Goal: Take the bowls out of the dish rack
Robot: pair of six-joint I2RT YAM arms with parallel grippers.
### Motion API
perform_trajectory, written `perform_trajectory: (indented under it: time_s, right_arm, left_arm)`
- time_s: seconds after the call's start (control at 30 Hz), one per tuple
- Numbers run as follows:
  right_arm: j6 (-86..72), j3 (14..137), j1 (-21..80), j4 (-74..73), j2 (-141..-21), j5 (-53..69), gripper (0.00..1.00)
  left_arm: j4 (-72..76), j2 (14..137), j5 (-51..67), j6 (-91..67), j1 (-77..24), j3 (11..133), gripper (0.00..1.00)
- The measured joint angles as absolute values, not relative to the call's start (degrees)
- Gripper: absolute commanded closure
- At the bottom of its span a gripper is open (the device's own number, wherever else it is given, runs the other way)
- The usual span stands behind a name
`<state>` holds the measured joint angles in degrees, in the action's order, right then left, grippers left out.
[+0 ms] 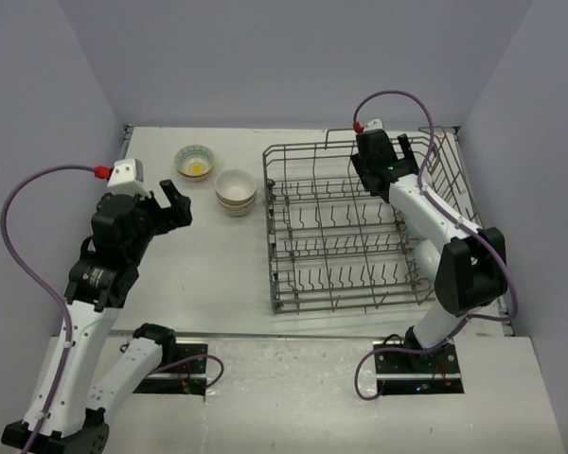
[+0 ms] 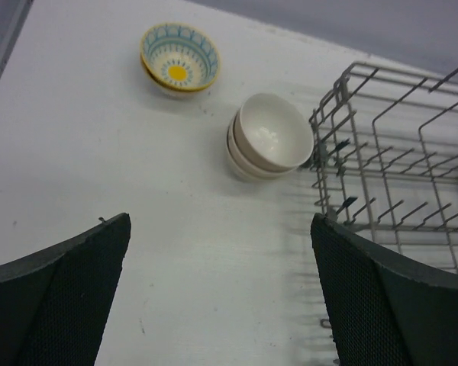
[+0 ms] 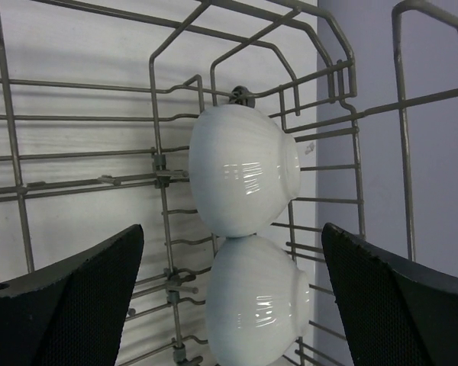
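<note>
The grey wire dish rack (image 1: pixel 282 236) stands right of centre. In the right wrist view two white bowls lie on their sides against the dish rack's (image 3: pixel 159 162) end wall, one (image 3: pixel 244 168) above the other (image 3: pixel 256 305). My right gripper (image 1: pixel 409 156) hangs open over the rack's far right corner, and its fingers (image 3: pixel 233 229) are still short of both bowls. Left of the rack, a patterned bowl (image 1: pixel 195 161) and a stack of beige bowls (image 1: pixel 236 191) rest on the table. My left gripper (image 1: pixel 175 206) is open and empty, short of that stack (image 2: pixel 269 137).
The patterned bowl (image 2: pixel 179 61) has a yellow centre and sits near the table's far left edge. The rack's left end (image 2: pixel 330 156) lies close beside the stacked bowls. Grey walls close in the table on three sides.
</note>
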<state>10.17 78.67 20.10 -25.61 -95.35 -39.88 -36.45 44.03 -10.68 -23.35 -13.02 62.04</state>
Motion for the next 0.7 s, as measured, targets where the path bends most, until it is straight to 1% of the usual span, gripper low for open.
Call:
perform_trajectory:
  time_s: [0.13,0.23,0.5,0.7]
  right_arm:
    - [15.0,78.7,18.8,-23.6,-95.6,-39.6,0.01]
    - [17.9,78.1,17.9,-22.3,-95.6,-39.2,0.01]
    - [20.3,74.5,14.3,-21.3,-96.3,-36.4,0.02]
    - [22.2,70.6,12.8,-17.4,-97.5,-35.2,0.02]
  left_arm:
    - [-36.1,41.2,-11.3,-22.9,-14.0,52.7,0.00]
    - [-35.7,42.0,-11.9,-22.8,-14.2,49.1,0.00]
    - [-33.4,42.2,-11.4,-22.7,-14.6,47.3,0.00]
    - [-32.4,41.9,-10.4,-22.0,-15.1,47.2,0.00]
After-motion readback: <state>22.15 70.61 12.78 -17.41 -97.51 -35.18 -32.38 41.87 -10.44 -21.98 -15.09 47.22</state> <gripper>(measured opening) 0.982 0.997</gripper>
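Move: The right hand, empty and open over the rack's far right corner, has the farthest white bowl about 4 cm ahead, 7 cm to the right and some 11 cm below. A second white bowl touches it on the near side, about 6 cm back from the hand, 9 cm right and 11 cm below. From the left hand, the farthest bowl lies roughly 60 cm to the right, 20 cm ahead and 23 cm lower. No contact yet: the right hand, fingers held wide open, closes in on the farthest white bowl, first drifting right almost level, then sinking as well, about 5 cm each way. Its wrist tips some 10 degrees further down. Well away from the rack, the empty, open left hand sinks about 9 cm, its fingers tipping slightly down, and settles. ##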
